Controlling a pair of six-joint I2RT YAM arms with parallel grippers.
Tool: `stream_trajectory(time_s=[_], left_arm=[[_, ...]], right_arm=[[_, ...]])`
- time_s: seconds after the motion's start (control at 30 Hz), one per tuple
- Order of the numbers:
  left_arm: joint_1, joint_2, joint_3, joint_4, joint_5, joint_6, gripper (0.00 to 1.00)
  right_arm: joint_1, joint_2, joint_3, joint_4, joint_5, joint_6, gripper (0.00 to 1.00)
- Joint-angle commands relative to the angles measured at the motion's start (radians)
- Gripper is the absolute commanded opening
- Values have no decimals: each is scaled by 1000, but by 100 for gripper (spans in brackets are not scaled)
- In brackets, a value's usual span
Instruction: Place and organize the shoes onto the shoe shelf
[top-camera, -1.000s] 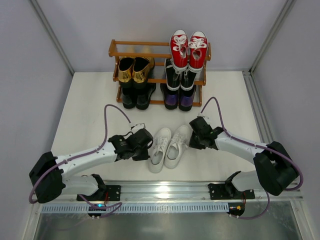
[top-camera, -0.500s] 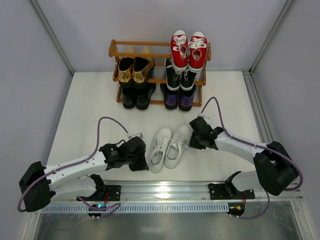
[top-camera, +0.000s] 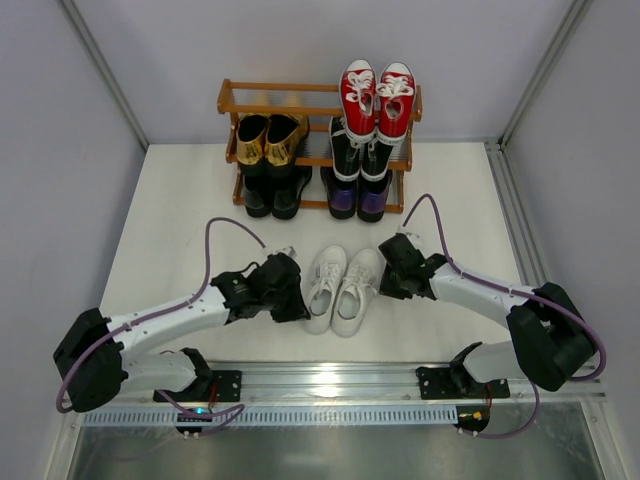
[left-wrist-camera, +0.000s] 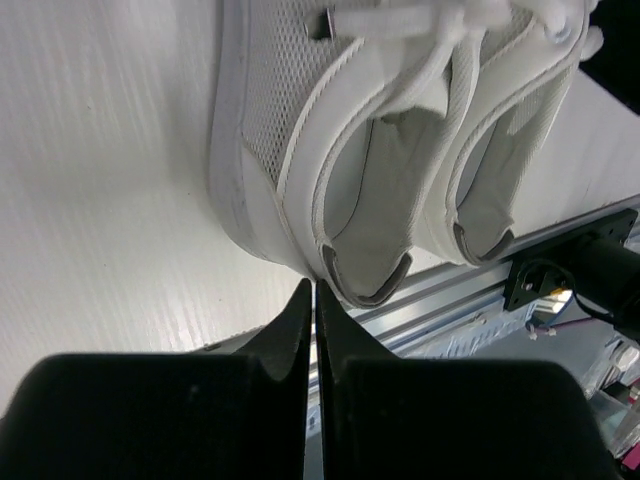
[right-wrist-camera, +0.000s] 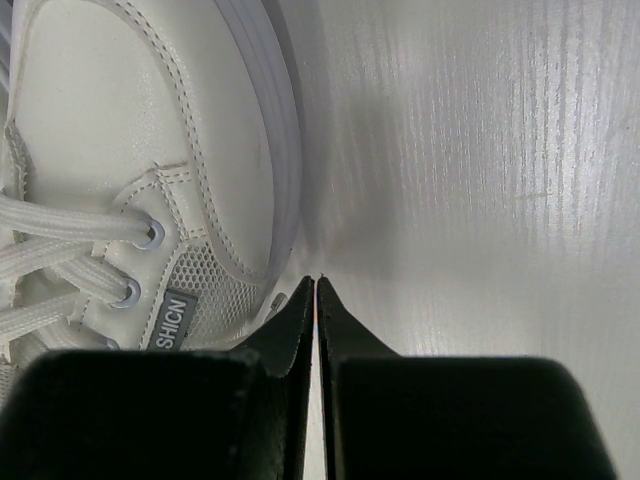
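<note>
A pair of white sneakers (top-camera: 340, 290) lies side by side on the table between my two grippers, toes toward the shoe shelf (top-camera: 232, 100). My left gripper (top-camera: 298, 306) is shut, and its tips (left-wrist-camera: 314, 286) touch the outer heel side of the left white sneaker (left-wrist-camera: 300, 130). My right gripper (top-camera: 385, 283) is also shut and holds nothing. Its tips (right-wrist-camera: 315, 280) rest against the sole edge of the right white sneaker (right-wrist-camera: 140, 130). The shelf holds red sneakers (top-camera: 378, 95) on top, gold loafers (top-camera: 268, 138), black-and-white sneakers (top-camera: 360, 155), black dress shoes (top-camera: 270, 192) and purple loafers (top-camera: 358, 200).
An aluminium rail (top-camera: 330, 375) carrying both arm bases runs along the near table edge, just behind the sneakers' heels. Grey walls and frame posts (top-camera: 100, 70) close in the left, right and back sides. The shelf's top left rail (top-camera: 262, 88) carries nothing.
My left arm swung back toward the rail, then came forward and right again. The left white sneaker now lies straighter and closer against the right one. The right arm has stayed put.
</note>
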Motion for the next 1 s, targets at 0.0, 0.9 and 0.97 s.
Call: stream_trajectory(time_s=[0.0,0.9,0.97], left_arm=[[43,10,51,49,-38,58,0],[-112,347,480,-165,-395,409,82],[-121,363,482,-152,-395,414,80]], right_arm=[[3,-11,2,0,24,8,4],[3,-117,-27,-72,70,9,59],[3,-142,-32,-84,78,16,60]])
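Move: The left hand, shut, is low at the heel of the left white shoe, whose middle lies about 9 cm ahead, 6 cm to the right and a couple of centimetres lower. The right white shoe stands alongside, roughly 9 cm ahead and 15 cm right of that hand; the purple shoes on the rack are some 36 cm ahead and 14 cm right. From the right hand, the left white shoe is about 16 cm to the left, level fore and aft. After nudging forward at the heel, the left hand lifts about 10 cm and carries forward over the left white shoe, fingers opening wide, then drifts right and comes down some 8 cm with the wrist turning about 30 degrees, so that the fingers point less sideways and straddle the shoe's opening from above, not yet closed. The right hand stays low beside the outer side of the right white shoe, opens its fingers a little over halfway and only late begins to shift slightly right and up. ##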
